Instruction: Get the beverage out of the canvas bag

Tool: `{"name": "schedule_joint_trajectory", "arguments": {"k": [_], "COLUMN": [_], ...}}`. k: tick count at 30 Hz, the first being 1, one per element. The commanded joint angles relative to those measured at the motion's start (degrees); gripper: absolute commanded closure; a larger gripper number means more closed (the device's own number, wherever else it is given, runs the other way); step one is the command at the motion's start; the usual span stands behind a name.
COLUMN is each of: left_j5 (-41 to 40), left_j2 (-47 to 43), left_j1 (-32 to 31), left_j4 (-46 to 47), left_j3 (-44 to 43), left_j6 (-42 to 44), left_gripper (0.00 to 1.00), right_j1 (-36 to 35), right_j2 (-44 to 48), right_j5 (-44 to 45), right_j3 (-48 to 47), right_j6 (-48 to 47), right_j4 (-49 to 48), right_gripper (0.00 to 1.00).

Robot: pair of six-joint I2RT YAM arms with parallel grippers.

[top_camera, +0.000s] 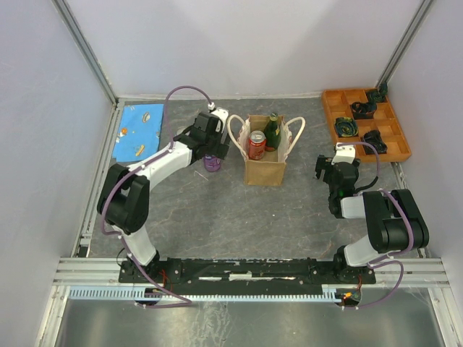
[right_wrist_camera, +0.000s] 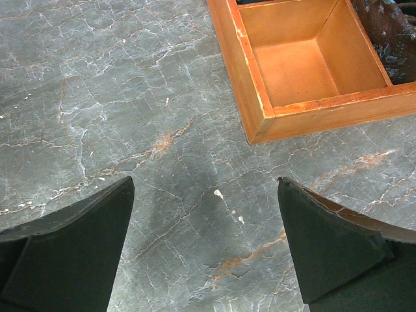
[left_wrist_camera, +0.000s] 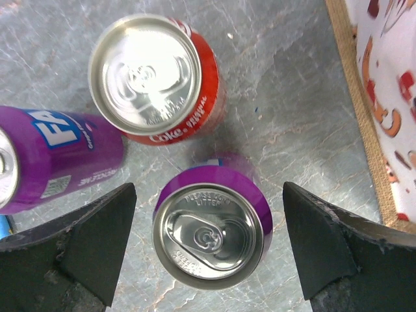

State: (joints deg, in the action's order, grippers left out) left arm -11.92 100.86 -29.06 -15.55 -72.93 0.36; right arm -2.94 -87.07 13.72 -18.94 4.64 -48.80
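The tan canvas bag (top_camera: 265,168) with white rope handles stands mid-table. A red can (top_camera: 256,144) and a green bottle (top_camera: 272,130) stand in it. My left gripper (top_camera: 210,150) is left of the bag. In the left wrist view it (left_wrist_camera: 209,195) is open and straddles an upright purple can (left_wrist_camera: 211,237) on the table, with a gap on both sides. An upright red Coke can (left_wrist_camera: 153,78) and a purple Fanta can (left_wrist_camera: 52,156) stand just beyond. My right gripper (top_camera: 336,170) is open and empty over bare table (right_wrist_camera: 205,185), right of the bag.
An orange compartment tray (top_camera: 329,108) with dark items sits at the back right, and its corner (right_wrist_camera: 260,104) lies just ahead of my right fingers. A blue mat (top_camera: 139,130) lies at the back left. A tan-edged, white and red printed surface (left_wrist_camera: 383,97) is at the left wrist view's right edge.
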Motion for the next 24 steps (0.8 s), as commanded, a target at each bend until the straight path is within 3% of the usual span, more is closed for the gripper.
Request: {"name": "schedule_joint_trajectory", "arguments": {"k": [1, 6, 15, 24], "left_j5": [-1.15, -4.46, -3.90, 14.63], "left_j2": [-3.45, -8.14, -13.65, -7.53], "left_j1": [-0.29, -0.24, -0.25, -4.25], "left_j4": [1.18, -0.13, -4.11, -8.45], "left_j3": [-3.10, -5.56, -18.93, -30.26], "left_j6": [-1.39, -0.70, 5.39, 11.14], "left_gripper": [0.01, 0.00, 0.01, 0.06], "right_j1": [0.13, 0.17, 0.12, 0.15], "right_j2": [0.55, 0.57, 0.52, 0.51], "right_j5": [-0.40, -0.36, -0.37, -0.37], "right_j3": [-1.53, -1.54, -1.54, -1.54], "right_j6": [-0.12, -0.07, -0.10, -0.11], "right_j4": [-1.57, -1.57, -1.62, -1.57], "right_gripper": [0.01, 0.01, 0.01, 0.01]}}
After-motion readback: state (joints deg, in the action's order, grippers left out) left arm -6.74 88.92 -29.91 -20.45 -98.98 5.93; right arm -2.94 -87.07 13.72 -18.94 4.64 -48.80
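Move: The red can left in the canvas bag, next to come out, is about 16 cm to the left hand's right, 4 cm ahead and 4 cm lower. The green bottle stands in the bag some 6 cm farther right and 4 cm farther out than that can. A purple can stands free right under the open left fingers, with another red can 6 cm ahead of the hand. From the right hand, the bagged can is roughly 28 cm left and 5 cm ahead. The purple can is left standing as the left hand, fingers already wide open, climbs away from it, slowly at first and then fast, almost straight up by about 28 cm. The fingers tilt up some 30 degrees on the way, and near the top the hand starts to swing right and turn clockwise, still open and touching nothing. ##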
